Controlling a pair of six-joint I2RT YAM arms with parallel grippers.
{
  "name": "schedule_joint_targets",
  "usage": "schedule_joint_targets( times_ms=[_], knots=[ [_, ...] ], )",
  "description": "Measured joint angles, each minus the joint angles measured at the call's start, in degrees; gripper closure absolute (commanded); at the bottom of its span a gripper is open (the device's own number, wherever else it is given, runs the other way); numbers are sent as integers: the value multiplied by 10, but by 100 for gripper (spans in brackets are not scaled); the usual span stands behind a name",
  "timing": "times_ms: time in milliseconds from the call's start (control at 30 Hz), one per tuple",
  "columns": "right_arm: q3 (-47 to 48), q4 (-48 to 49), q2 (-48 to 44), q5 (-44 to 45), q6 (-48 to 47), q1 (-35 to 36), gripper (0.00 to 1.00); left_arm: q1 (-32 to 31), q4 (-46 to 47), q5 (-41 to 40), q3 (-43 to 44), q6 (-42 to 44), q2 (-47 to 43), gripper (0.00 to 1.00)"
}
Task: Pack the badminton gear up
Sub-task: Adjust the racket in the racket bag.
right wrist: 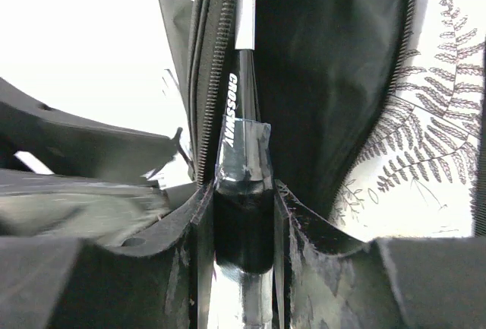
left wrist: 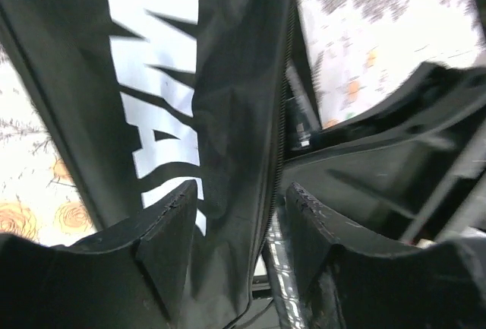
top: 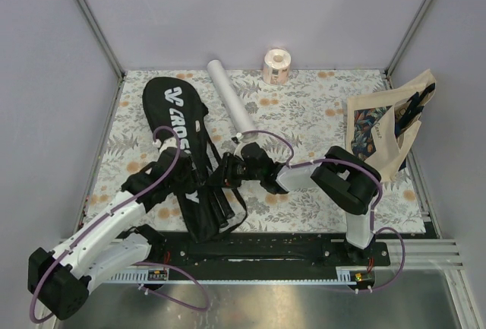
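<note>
The long black racket bag (top: 171, 109) with white "CROSSWAY" lettering lies on the left of the table, its narrow end towards me. Black racket handles (top: 222, 206) stick out of that end. My right gripper (top: 230, 171) is shut on one racket handle (right wrist: 243, 169), black with a shiny wrap, whose shaft runs into the unzipped bag (right wrist: 334, 63). My left gripper (top: 163, 177) sits over the bag's left side. Its jaws (left wrist: 239, 207) are open, with the bag's zipper edge (left wrist: 279, 139) lying loose between the fingers. The white tube (top: 231, 99) lies to the right of the bag's far end.
A beige printed tote bag (top: 380, 135) leans at the right edge. A small pinkish paper roll (top: 276, 65) stands at the back wall. The floral tablecloth (top: 319, 109) covers the table, and grey walls close it in on three sides.
</note>
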Motion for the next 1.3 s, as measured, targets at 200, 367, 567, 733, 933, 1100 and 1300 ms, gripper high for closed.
schedule_joint_targets(
  times_ms=[200,367,567,733,933,1100,1300],
  knots=[
    [0,24,14,7,27,0,98,0,22,30,-67,-21,7,49],
    [0,49,25,10,35,0,98,-1,44,51,-85,-32,14,47],
    [0,64,28,16,44,0,99,-5,30,47,-96,-40,14,46],
    [1,64,28,17,44,0,98,-30,-1,31,-104,-59,-12,46],
    [3,46,28,24,17,0,82,-38,-10,13,-104,-68,7,46],
    [11,24,33,27,-7,0,68,-42,5,1,-104,-67,62,75],
    [24,-16,37,33,-49,-1,52,-47,7,-8,-94,-61,73,100]
  ],
)
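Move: The near part of the racket bag's zipped edge is about 8 cm below the open left hand, some 4 cm back and 1 cm to its left. The racket grip held by the right hand is about 8 cm to the left hand's right, roughly 1 cm ahead and 3 cm lower; the second racket's grip lies about 5 cm right, 6 cm back and 9 cm below. From the right hand, that edge is about 7 cm left, 5 cm back and 5 cm lower. Down by about 8 cm and back by some 4 cm, the open left hand comes onto the near part of the bag's zipped edge, its fingers tipping steeper by roughly 15 degrees, then shuts to pinch the edge. The right hand keeps hold of the racket grip, easing slightly forward and then sinking about 2.5 cm towards the bag's mouth. ##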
